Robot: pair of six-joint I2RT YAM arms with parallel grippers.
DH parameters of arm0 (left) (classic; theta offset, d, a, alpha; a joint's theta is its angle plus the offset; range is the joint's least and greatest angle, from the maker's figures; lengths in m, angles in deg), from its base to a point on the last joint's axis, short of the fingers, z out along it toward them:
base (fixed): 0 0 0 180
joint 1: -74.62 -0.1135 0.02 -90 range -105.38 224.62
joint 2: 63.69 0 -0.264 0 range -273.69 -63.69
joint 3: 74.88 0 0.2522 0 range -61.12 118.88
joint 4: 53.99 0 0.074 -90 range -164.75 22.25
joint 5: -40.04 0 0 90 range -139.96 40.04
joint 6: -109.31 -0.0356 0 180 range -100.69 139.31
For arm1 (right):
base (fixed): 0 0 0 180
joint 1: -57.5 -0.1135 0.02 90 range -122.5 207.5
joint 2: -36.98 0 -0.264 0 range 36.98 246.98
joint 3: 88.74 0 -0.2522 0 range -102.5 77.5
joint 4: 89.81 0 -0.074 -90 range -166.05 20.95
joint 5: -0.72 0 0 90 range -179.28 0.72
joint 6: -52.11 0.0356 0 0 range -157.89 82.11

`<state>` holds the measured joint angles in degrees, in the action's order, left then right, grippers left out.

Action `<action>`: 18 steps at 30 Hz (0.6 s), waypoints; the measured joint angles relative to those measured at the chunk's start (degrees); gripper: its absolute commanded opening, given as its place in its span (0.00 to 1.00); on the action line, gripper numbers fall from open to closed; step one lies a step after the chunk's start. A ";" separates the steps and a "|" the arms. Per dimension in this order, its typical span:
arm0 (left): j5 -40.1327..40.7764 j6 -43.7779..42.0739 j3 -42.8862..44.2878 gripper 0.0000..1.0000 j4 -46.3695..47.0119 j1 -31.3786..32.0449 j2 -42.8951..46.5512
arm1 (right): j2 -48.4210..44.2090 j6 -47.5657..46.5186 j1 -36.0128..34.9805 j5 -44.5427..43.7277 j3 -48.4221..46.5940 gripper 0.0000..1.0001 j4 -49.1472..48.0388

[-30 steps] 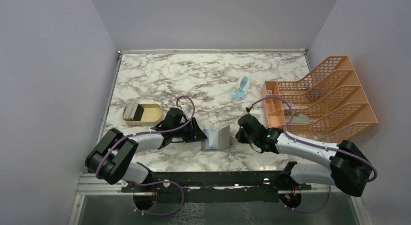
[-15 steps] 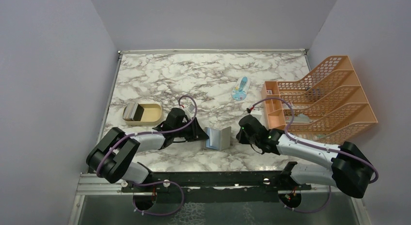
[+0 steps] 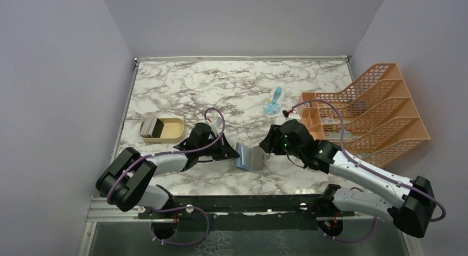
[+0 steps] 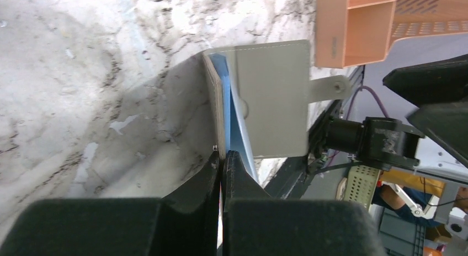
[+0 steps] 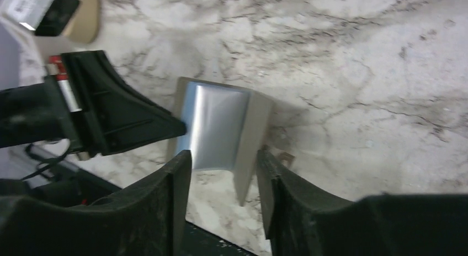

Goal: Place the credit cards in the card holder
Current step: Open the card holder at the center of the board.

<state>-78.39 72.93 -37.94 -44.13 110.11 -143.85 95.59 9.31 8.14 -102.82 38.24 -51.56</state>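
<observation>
The card holder [image 3: 249,156] stands on edge on the marble, opened in a V, its pale blue inside [image 5: 215,121] facing up. My left gripper [image 3: 234,153] is shut on its left flap; in the left wrist view the jaws [image 4: 222,156] pinch that flap's edge, with the right flap and tab [image 4: 273,96] beyond. My right gripper [image 5: 223,165] is open just over the holder, and the right flap stands between its fingers, near the right finger [image 5: 270,179]. Greyish credit cards [image 3: 149,125] lie in the tan tray [image 3: 171,129].
A large orange mesh file rack [image 3: 370,110] fills the right side of the table, close behind the right arm. A light blue-and-white packet [image 3: 274,100] lies mid-table beyond the holder. The table's near edge runs in front of the holder.
My left gripper has closed on the holder's left flap. My right gripper has opened, and its arm has swung up and back towards the rack. The holder shifted slightly right.
</observation>
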 measured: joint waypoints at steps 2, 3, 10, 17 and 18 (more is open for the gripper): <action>0.02 0.35 0.00 0.00 -0.07 0.22 1.22 | -1.07 -0.66 0.00 2.58 -1.49 0.53 -0.44; 0.07 0.72 0.00 0.00 -0.09 0.39 2.34 | -1.36 -0.92 -0.02 4.00 -1.92 0.56 -0.79; 1.38 2.56 -0.87 0.00 -0.13 0.83 8.31 | 3.15 -1.77 -0.70 14.36 -2.45 0.65 -6.29; 3.56 3.13 -2.40 0.00 -2.40 1.03 10.88 | 11.67 -2.14 -1.99 20.46 -1.25 0.69 -12.31; 3.82 3.13 -2.43 0.00 -2.73 1.03 10.88 | 12.70 -2.16 -2.19 21.03 -0.96 0.69 -13.16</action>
<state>-74.56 76.06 -40.36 -46.87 111.13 -132.97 108.28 7.14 5.95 -81.80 37.27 -64.72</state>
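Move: About 6 cm left of the right hand, 2 cm nearer the base and 6 cm below, the half-open card holder is still pinched at its left edge by the left hand, its middle 4 cm to that hand's right, 1 cm back and 1 cm lower. The blue packet lies roughly 20 cm ahead and 3 cm right of the right hand, the orange rack some 14 cm ahead and 42 cm right, both well below it. Swinging left in a low arc, the right hand goes about 8 cm left and 3 cm back, first rising some 3 cm, then sinking to slightly below its starting height, in over the card holder. On the way it turns about 20 degrees counter-clockwise and its fingers open wider, one tip coming close to the loose cover. The left hand keeps its pinch and lifts about 4 cm, then eases down a little. ##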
